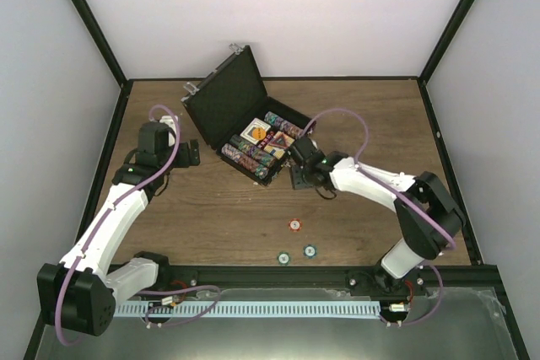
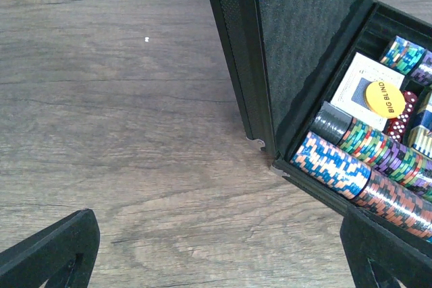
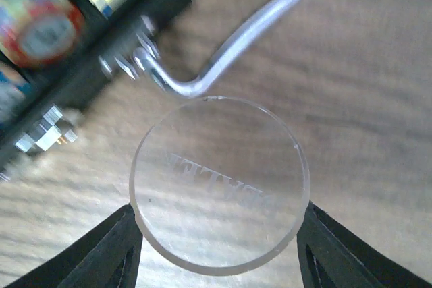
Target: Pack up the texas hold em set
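The black briefcase stands open at the table's middle back, lid up. Its tray holds rows of multicoloured poker chips, a card deck and an orange "BIG BLIND" button. My right gripper is shut on a clear round button engraved "DEALER", gripping its edges over the wood just in front of the case's silver handle. In the top view that gripper sits at the case's front right side. My left gripper is open and empty, raised beside the case's left corner.
Three loose chips lie on the table near the front: an orange one, a green one and a blue one. White walls with black frame posts enclose the wooden table.
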{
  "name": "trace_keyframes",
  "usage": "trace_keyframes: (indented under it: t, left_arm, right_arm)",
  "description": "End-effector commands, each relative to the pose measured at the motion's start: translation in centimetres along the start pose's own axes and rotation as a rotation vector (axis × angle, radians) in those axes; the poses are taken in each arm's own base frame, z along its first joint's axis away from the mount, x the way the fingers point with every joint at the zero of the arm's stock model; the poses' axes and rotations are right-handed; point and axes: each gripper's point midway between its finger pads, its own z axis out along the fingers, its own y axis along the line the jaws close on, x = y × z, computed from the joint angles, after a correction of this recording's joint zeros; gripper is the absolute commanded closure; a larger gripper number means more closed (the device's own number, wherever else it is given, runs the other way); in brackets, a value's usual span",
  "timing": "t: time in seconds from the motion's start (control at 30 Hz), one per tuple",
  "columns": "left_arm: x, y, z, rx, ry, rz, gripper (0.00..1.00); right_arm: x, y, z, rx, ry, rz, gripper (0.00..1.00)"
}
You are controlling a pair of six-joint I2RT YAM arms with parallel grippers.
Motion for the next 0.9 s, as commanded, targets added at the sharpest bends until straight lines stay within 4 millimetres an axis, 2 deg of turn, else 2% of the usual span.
trace_keyframes:
  t: [0.0,0.1,0.3,0.4,0.57,0.63,0.73,0.8,0.87]
  left_arm:
    - [-0.2,0.1,-0.2,-0.003,-0.014,-0.002,0.0]
    - [-0.2,0.2,-0.2,-0.011,-0.015,-0.002,0.0]
    - [-0.1,0.3,-0.1,-0.016,-0.011,-0.001,0.0]
    - [-0.2,0.4,-0.2,-0.024,-0.014,0.0,0.0]
    - [-0.3,0.5,-0.2,-0.029,-0.018,0.001,0.0]
    - [-0.3,0.4,-0.2,-0.025,-0.017,0.001,0.0]
    - [-0.2,0.3,-0.1,-0.02,-0.013,0.001,0.0]
    - [-0.3,0.3,-0.2,-0.019,-0.016,0.001,0.0]
    - [-0.3,0.4,-0.3,-0.02,-0.018,0.001,0.0]
  right_arm:
    - [-7.7,2.1,-2.5,-0.098,-0.169,-0.014,0.49]
    - [-11.6,3.2,-2.2,-0.121,-0.22,-0.032,0.49]
    - [-17.6,5.7,0.2,-0.163,-0.255,-0.068,0.49]
    - [-19.8,6.9,1.9,-0.182,-0.248,-0.087,0.5]
    - [-22.3,8.7,4.0,-0.205,-0.245,-0.121,0.48]
    - [-22.7,9.2,4.6,-0.211,-0.239,-0.128,0.41]
    - [-23.0,9.3,5.4,-0.202,-0.235,-0.135,0.18]
    - [-22.8,9.0,5.1,-0.193,-0.23,-0.133,0.06]
    - [-22.4,8.5,4.5,-0.182,-0.229,-0.129,0.04]
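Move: My right hand holds the clear disc by its rim, just off the case's front edge. The card deck it goes to, with the orange big-blind chip on it, lies about 19 cm ahead and 13 cm to the left, some 2 cm lower. The red dice are about 15 cm ahead and 9 cm left, the upper chip stack 20 ahead and 5 left, and the case handle 6 cm straight ahead. From my left hand the deck is roughly 10 cm ahead, 16 cm right and 15 cm down. I carry the clear disc with my right hand about 20 cm forward and 13 cm left into the space over the open case, rising some 7 cm to clear its edge, then sinking about 3 cm towards the card deck while my fingertips tip up around 10 degrees. As I come to a stop above the deck, I open my fingers wide and let go of the disc. ##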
